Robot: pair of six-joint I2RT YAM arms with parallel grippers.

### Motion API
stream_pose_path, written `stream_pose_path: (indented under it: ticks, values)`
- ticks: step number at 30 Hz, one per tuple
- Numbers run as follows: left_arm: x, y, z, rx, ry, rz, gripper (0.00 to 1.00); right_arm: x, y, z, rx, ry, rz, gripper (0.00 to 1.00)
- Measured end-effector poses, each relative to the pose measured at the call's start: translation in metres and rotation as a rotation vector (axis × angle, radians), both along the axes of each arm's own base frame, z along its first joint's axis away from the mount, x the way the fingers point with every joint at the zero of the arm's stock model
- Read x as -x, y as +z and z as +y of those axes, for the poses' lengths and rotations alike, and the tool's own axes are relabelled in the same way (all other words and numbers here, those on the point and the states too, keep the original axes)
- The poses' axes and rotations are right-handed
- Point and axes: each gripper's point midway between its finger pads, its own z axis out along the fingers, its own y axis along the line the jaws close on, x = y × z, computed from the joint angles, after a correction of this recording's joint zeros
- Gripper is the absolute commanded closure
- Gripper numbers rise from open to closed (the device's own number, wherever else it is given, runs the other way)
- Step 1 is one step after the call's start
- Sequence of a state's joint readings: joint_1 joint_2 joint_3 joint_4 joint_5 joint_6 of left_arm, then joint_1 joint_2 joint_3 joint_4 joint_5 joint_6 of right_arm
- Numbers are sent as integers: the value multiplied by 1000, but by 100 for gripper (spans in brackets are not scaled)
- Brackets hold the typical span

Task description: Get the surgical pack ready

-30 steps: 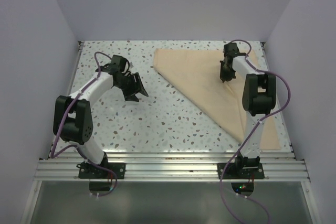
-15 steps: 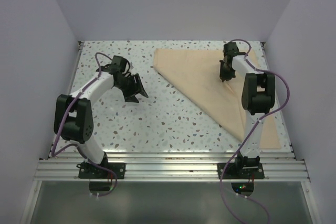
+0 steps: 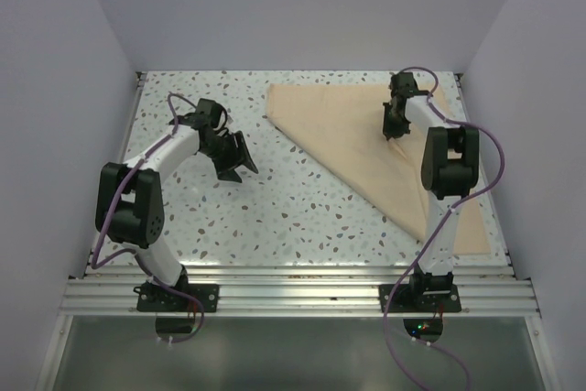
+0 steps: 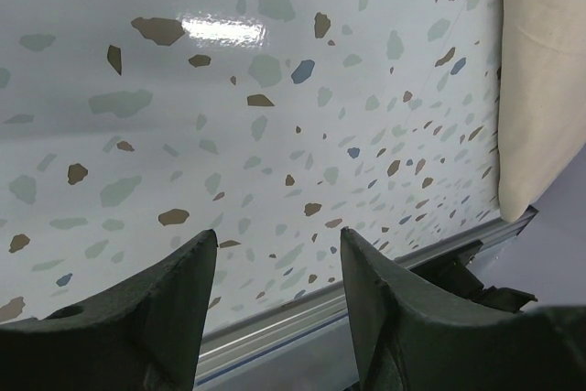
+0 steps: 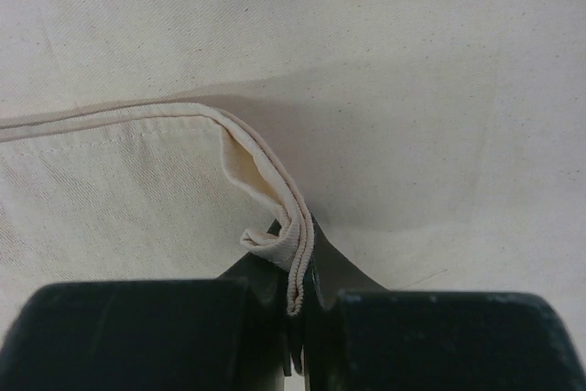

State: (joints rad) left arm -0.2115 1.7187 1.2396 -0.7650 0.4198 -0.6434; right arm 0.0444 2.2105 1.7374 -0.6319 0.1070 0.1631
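The tan cloth sheet (image 3: 366, 139) lies folded into a triangle on the right half of the speckled table. My right gripper (image 3: 390, 131) hangs over its far part, shut on a hemmed corner of the cloth (image 5: 295, 246), which bunches up between the closed fingers. My left gripper (image 3: 240, 162) is over bare table left of the cloth, open with nothing between its fingers (image 4: 275, 244). In the left wrist view an edge of the cloth (image 4: 540, 89) shows at the right. No tray, scissors, forceps, gauze or packet is in view.
White walls close in the table on three sides. A metal rail (image 3: 293, 286) runs along the near edge by the arm bases. The cloth's long point (image 3: 458, 240) reaches the near right corner.
The right gripper has carried the pinched cloth corner slightly toward the far side. The left arm has barely shifted.
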Motion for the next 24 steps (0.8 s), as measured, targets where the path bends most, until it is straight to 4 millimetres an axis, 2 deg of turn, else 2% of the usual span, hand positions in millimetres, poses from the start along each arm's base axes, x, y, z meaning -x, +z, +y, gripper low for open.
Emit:
stream_pose_path:
  ticks: [3, 4, 7, 10, 14, 21, 23, 24]
  values:
    - [0, 0, 0, 0, 0, 0, 40, -2, 0, 0, -2, 1, -3, 100]
    - [0, 0, 0, 0, 1, 0, 40, -2, 0, 0, -2, 0, -4, 97]
    - [1, -2, 0, 0, 2, 3, 40, -3, 0, 0, -3, -1, -6, 74]
    - [4, -6, 0, 0, 4, 12, 40, -4, 1, -2, 7, 0, -13, 62]
    - [4, -7, 0, 1, 7, 16, 40, -6, 5, -5, 24, -6, -18, 55]
    - [0, -8, -1, 9, 6, -5, 39, -29, 37, -6, 33, -10, -91, 48]
    - [1, -9, -2, 14, 4, -4, 39, -31, 41, -7, 33, -11, -99, 46]
    - [2, -9, -2, 15, 4, -3, 39, -31, 42, -7, 36, -12, -99, 43]
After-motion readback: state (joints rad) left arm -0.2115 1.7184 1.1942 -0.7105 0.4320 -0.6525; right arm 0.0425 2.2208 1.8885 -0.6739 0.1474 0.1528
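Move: The folded-over corner of the cloth is pinched between my right fingertips, right at the hand point, with the flat lower layer about 1 cm below. The middle of the diagonal fold lies roughly 13 cm back and 16 cm left of that hand; the cloth's far right corner is some 16 cm ahead and 16 cm right. From my left hand the pinched corner is about 13 cm ahead, 48 cm right and 7 cm lower. My right hand keeps almost still over the cloth while its fingers open from shut to about half wide, letting go of the pinched corner. Then I lift it some 4 cm, going about 3 cm forward towards the cloth's far edge as I rise, fingertips tilting slightly outward and the fingers still spreading. ##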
